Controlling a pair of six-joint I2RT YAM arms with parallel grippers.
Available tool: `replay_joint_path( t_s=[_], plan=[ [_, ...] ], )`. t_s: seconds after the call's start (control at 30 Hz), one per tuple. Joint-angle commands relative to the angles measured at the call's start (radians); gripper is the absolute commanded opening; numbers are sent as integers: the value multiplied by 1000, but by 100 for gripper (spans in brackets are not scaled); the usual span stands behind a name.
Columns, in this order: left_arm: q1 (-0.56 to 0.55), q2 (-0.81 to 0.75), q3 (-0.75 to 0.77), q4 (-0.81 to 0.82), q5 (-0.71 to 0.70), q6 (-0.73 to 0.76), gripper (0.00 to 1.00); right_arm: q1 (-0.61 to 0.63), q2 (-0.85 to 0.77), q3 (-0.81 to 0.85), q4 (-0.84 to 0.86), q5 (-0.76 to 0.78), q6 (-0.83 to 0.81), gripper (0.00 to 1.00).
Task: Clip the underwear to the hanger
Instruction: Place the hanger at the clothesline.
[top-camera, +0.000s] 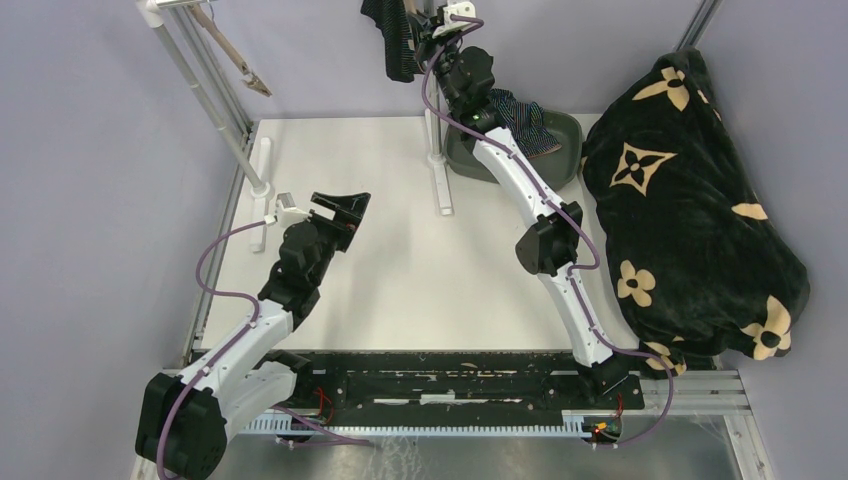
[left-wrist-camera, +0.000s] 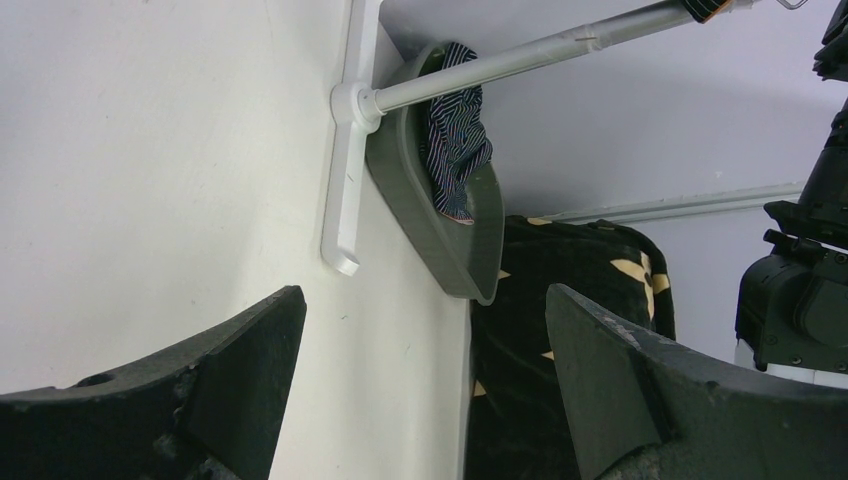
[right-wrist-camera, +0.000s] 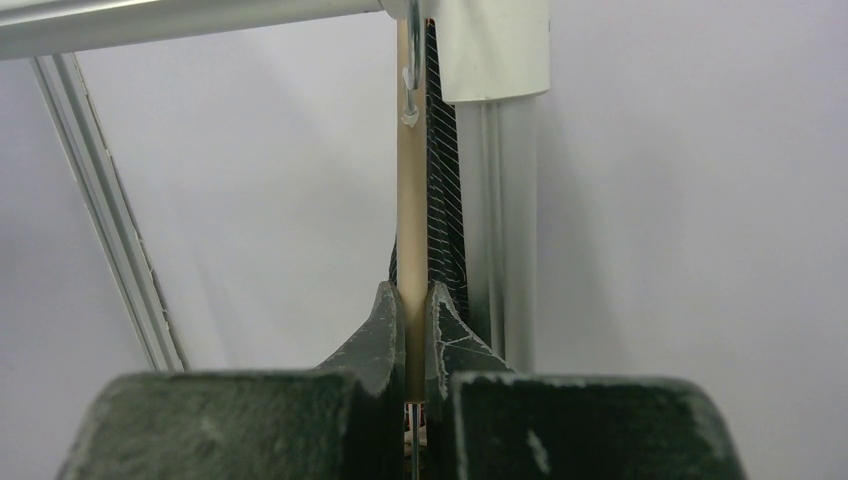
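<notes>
My right gripper is raised to the rail at the back and is shut on the tan bar of the hanger. Black pinstriped underwear hangs just behind that bar. From above, this underwear drapes down left of the right gripper. A second piece, navy striped underwear, lies over the rim of a grey-green basin; the left wrist view also shows the navy underwear. My left gripper hovers open over the white table, far from both, and its jaws hold nothing.
A big black blanket with tan flowers fills the right side. A white rack post and foot stand beside the basin. Another tan hanger hangs on the left rack. The metal rail runs across the top.
</notes>
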Motion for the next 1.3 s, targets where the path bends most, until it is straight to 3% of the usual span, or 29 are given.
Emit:
replay_joint_path(
  t_s=[0.0,0.77,0.83,1.03,1.17,1.27],
  plan=[
    [6,-4,-1,27,-20,45,95,4,3,58,88,-23,10,1],
    [14,-5,-6,27,-19,44,95,11,14,54,99,-22,7,1],
    [14,-5,-5,28,-18,43,95,11,11,49,104,-21,7,6],
    [16,-3,-5,28,-19,44,95,17,-13,12,130,-19,-1,45],
    [17,5,-4,30,-17,46,95,28,-54,-40,158,-37,-16,58],
    [16,7,-2,32,-14,45,95,39,-92,-84,174,-44,-19,61]
  ],
)
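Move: The right hand grips the near end of the hanger's wooden bar, and the place on the clothesline for its hook is about 12 cm ahead, 5 cm left and 9 cm above. The clothesline post is about 13 cm ahead and 2 cm left, just right of the hook; the clipped underwear hangs about 12 cm ahead, 6 cm left and 10 cm below. From the left hand, that clothesline spot is roughly 38 cm ahead, 12 cm right and 33 cm above. Still pinching the near end of the hanger, the right hand eases down about 1.5 cm and some 1 cm left, settling the hook onto the clothesline beside the post, then pauses there. The fingers next spread to a little over half open and come off both sides of the bar, as the hand starts back by about 1 cm and rises about as much, its fingertips tilting up very slightly. ##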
